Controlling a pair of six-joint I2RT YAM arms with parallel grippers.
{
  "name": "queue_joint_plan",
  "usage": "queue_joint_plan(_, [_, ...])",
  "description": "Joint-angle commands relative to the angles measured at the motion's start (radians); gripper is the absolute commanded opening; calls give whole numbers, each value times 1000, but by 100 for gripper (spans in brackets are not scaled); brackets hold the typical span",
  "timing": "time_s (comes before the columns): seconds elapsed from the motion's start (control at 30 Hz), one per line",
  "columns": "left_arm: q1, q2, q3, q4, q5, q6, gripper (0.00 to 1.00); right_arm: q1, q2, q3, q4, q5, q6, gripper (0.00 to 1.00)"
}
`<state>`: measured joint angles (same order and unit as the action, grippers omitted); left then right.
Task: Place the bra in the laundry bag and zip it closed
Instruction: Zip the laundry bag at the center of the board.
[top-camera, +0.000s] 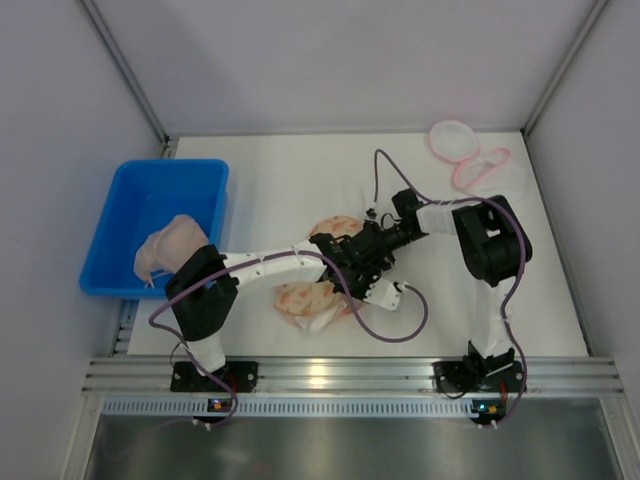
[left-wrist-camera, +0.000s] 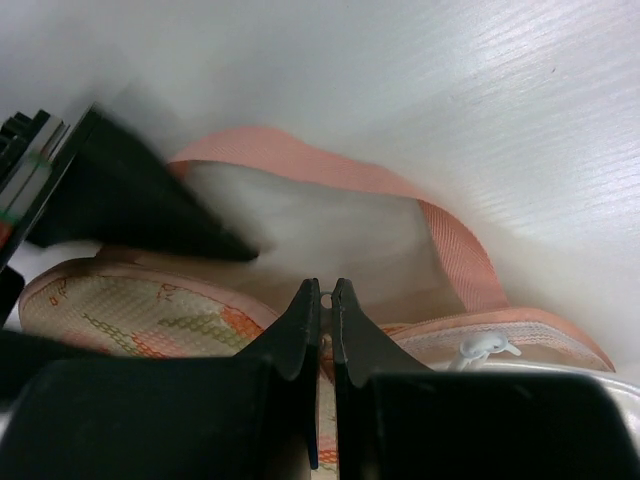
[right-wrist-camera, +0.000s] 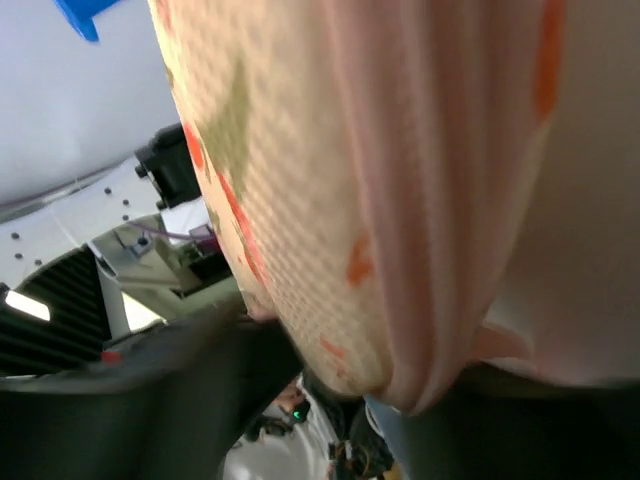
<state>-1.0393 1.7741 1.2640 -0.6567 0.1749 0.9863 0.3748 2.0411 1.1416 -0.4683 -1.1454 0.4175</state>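
The peach patterned mesh laundry bag (top-camera: 308, 300) lies mid-table under both grippers. My left gripper (top-camera: 345, 264) is shut on the pink-trimmed rim (left-wrist-camera: 450, 240) of the bag's open mouth. My right gripper (top-camera: 364, 240) is closing, its jaws half open with the bag's edge (right-wrist-camera: 330, 250) hanging between them; one of its black fingers (left-wrist-camera: 150, 200) shows at the mouth. Pale cloth (left-wrist-camera: 320, 225) fills the bag; I cannot tell what it is. A beige bra (top-camera: 170, 248) lies in the blue bin (top-camera: 140, 190).
The blue bin sits at the table's left edge. Two more round white-and-pink mesh bags (top-camera: 455, 140) (top-camera: 490, 172) lie at the far right corner. A purple cable (top-camera: 395, 335) loops over the table in front of the bag.
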Motion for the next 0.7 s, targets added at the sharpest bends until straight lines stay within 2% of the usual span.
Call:
queue_joint_plan(0.0, [1,-15,29,20,43,5,3,21,20,9,183,7,98,42])
queue_joint_plan(0.07, [1,-21,37,20,35,-23,13,23,19,-12,249,10,164,15])
queue_joint_plan(0.1, [1,-39,44,20,29,-64,21,21,16,-23,302,12,182,0])
queue_joint_plan(0.13, [1,-56,46,20,23,-86,38,21,8,-42,322,13,213,0])
queue_joint_plan(0.17, [1,-79,44,20,5,-128,46,16,2,-51,339,13,227,0])
queue_joint_plan(0.23, [1,-165,31,20,-20,-181,60,9,-21,-80,385,21,260,0])
queue_joint_plan(0.3, [1,-231,-12,17,-61,-257,68,-11,-39,-123,433,41,294,0])
queue_joint_plan(0.33, [2,-314,-34,17,-80,-279,75,-22,-57,-141,495,45,340,0])
queue_joint_plan(0.37, [2,-353,-61,12,-93,-314,87,-30,-67,-158,523,47,360,0])
queue_joint_plan(0.43, [1,-473,-151,8,-150,-339,98,-53,-84,-190,554,61,391,0])
queue_joint_plan(0.57, [2,-576,-285,8,-274,-405,98,-68,-93,-206,574,84,425,0])
queue_joint_plan(0.67, [2,-571,-324,32,-318,-501,98,-62,-91,-235,623,82,498,0])
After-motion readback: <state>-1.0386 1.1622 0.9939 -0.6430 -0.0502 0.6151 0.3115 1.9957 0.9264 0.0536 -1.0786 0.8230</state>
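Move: The laundry bag's zip edge is already between my open right fingers, its pinch point about 1 cm ahead and 1 cm left of them; the middle of the bag is some 9 cm left, level, and 3 cm lower. My left fingers already hold the zip pull. From my left hand, the white flap is roughly 7 cm left, 7 cm back and 5 cm down, and the pink strap loop about 4 cm right, 1 cm back and 5 cm down. I shut my right fingers on the zip edge and keep the pinch, easing forward about 3 cm and slightly down while turning some 15 degrees clockwise. Meanwhile my left hand opens wide, lets go of the zip pull and lifts off fast, up and then left, ending some 11 cm higher and 8 cm left over the bag, turning counter-clockwise. ##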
